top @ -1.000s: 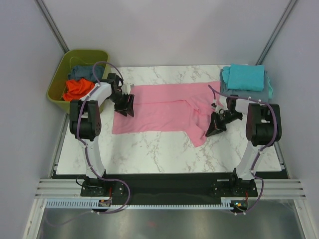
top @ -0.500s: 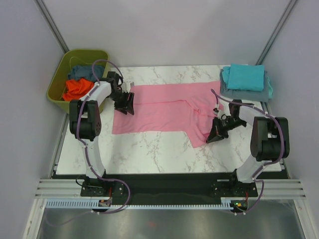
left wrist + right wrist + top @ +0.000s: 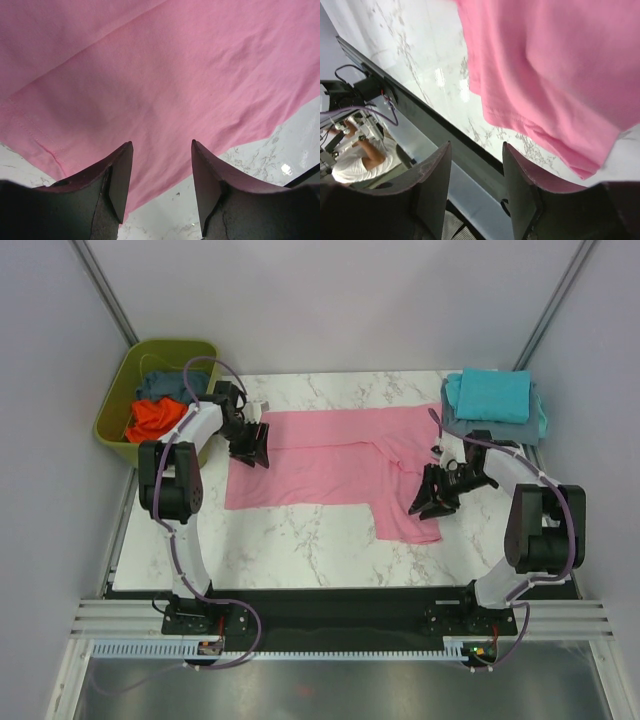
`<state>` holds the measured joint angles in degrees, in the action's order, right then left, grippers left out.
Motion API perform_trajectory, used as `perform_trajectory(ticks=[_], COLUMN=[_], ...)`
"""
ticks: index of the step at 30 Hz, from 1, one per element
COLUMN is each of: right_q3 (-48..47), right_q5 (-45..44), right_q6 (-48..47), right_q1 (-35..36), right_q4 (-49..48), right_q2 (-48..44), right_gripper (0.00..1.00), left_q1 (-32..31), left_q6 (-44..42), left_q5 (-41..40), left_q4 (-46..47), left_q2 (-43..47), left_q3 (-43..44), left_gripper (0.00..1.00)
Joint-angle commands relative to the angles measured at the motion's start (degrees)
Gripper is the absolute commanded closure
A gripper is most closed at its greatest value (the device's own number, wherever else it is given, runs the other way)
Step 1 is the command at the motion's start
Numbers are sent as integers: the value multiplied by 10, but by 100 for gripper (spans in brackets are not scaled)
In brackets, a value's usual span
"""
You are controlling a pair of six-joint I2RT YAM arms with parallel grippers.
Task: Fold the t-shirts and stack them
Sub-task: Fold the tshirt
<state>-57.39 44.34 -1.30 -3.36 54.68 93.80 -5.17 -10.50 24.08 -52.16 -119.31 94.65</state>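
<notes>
A light pink t-shirt (image 3: 330,460) lies spread on the marble table, one flap reaching toward the front (image 3: 408,522). My left gripper (image 3: 252,448) hovers open over its left edge; in the left wrist view the gripper (image 3: 161,145) holds nothing, with pink cloth (image 3: 165,75) below it. My right gripper (image 3: 428,500) stands open at the shirt's right side; in the right wrist view the gripper (image 3: 476,146) is empty, and the pink hem (image 3: 555,75) lies just beside it. A folded turquoise t-shirt (image 3: 490,395) rests on a grey-blue one (image 3: 468,426) at the back right.
An olive-green tub (image 3: 118,392) stands off the table's back left corner with an orange t-shirt (image 3: 155,418) and a slate blue one (image 3: 162,387) in it. Grey walls close in both sides. The table's front edge (image 3: 340,588) runs just behind the arm bases.
My right gripper has gone from shut to open and let go of the pink cloth; the bunched right flap now lies flatter and wider. The left gripper barely moved.
</notes>
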Motion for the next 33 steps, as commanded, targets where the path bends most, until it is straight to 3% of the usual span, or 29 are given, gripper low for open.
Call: perform_trajectory(ticks=[1, 9, 13, 17, 20, 25, 33], right_q3=[-56, -242, -309, -251, -176, -72, 137], right_q5=[4, -53, -96, -127, -121, -137, -161], right_q6=[26, 17, -59, -269, -497, -779, -990], right_q1=[-10, -27, -50, -50, -51, -48, -48], right_q4=[-42, -108, -77, -69, -26, 106, 38], right_q2=[-7, 180, 186, 81, 5, -76, -248], right_gripper=[47, 50, 50, 49, 49, 51, 52], left_q1=[0, 1, 1, 0, -2, -8, -9], left_q6=[4, -26, -60, -100, -115, -115, -115], left_q5=[-6, -49, -56, -88, -72, -72, -72], left_q4=[2, -6, -11, 24, 49, 49, 49], left_q2=[41, 14, 68, 171, 230, 264, 269], left_q3=[-10, 38, 23, -52, -142, -169, -180], left_gripper=[42, 44, 43, 44, 44, 44, 44])
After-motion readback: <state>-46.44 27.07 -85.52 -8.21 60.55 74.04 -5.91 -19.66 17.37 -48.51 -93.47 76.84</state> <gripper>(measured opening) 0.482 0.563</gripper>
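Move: The pink shirt's near-left corner lies about 9 cm back and 6 cm left of the left hand, 5 cm below; the shirt's far-left corner is some 22 cm straight ahead, and the green bin about 16 cm ahead and 24 cm left. From the right hand, the loose flap's near-right corner is roughly 3 cm back, 5 cm right and 7 cm below, its near-left corner about 1 cm back and 10 cm left, and the folded stack some 35 cm ahead and 24 cm right. Forward first, the empty right hand sweeps about 16 cm over the flap, bears right, then swings back and finally down to just right of the flap's near-right corner, turning some 65 degrees counter-clockwise and tilting, fingers still open. The left hand lifts about 7 cm and draws back, easing left, towards the shirt's near-left corner, fingers staying open. ##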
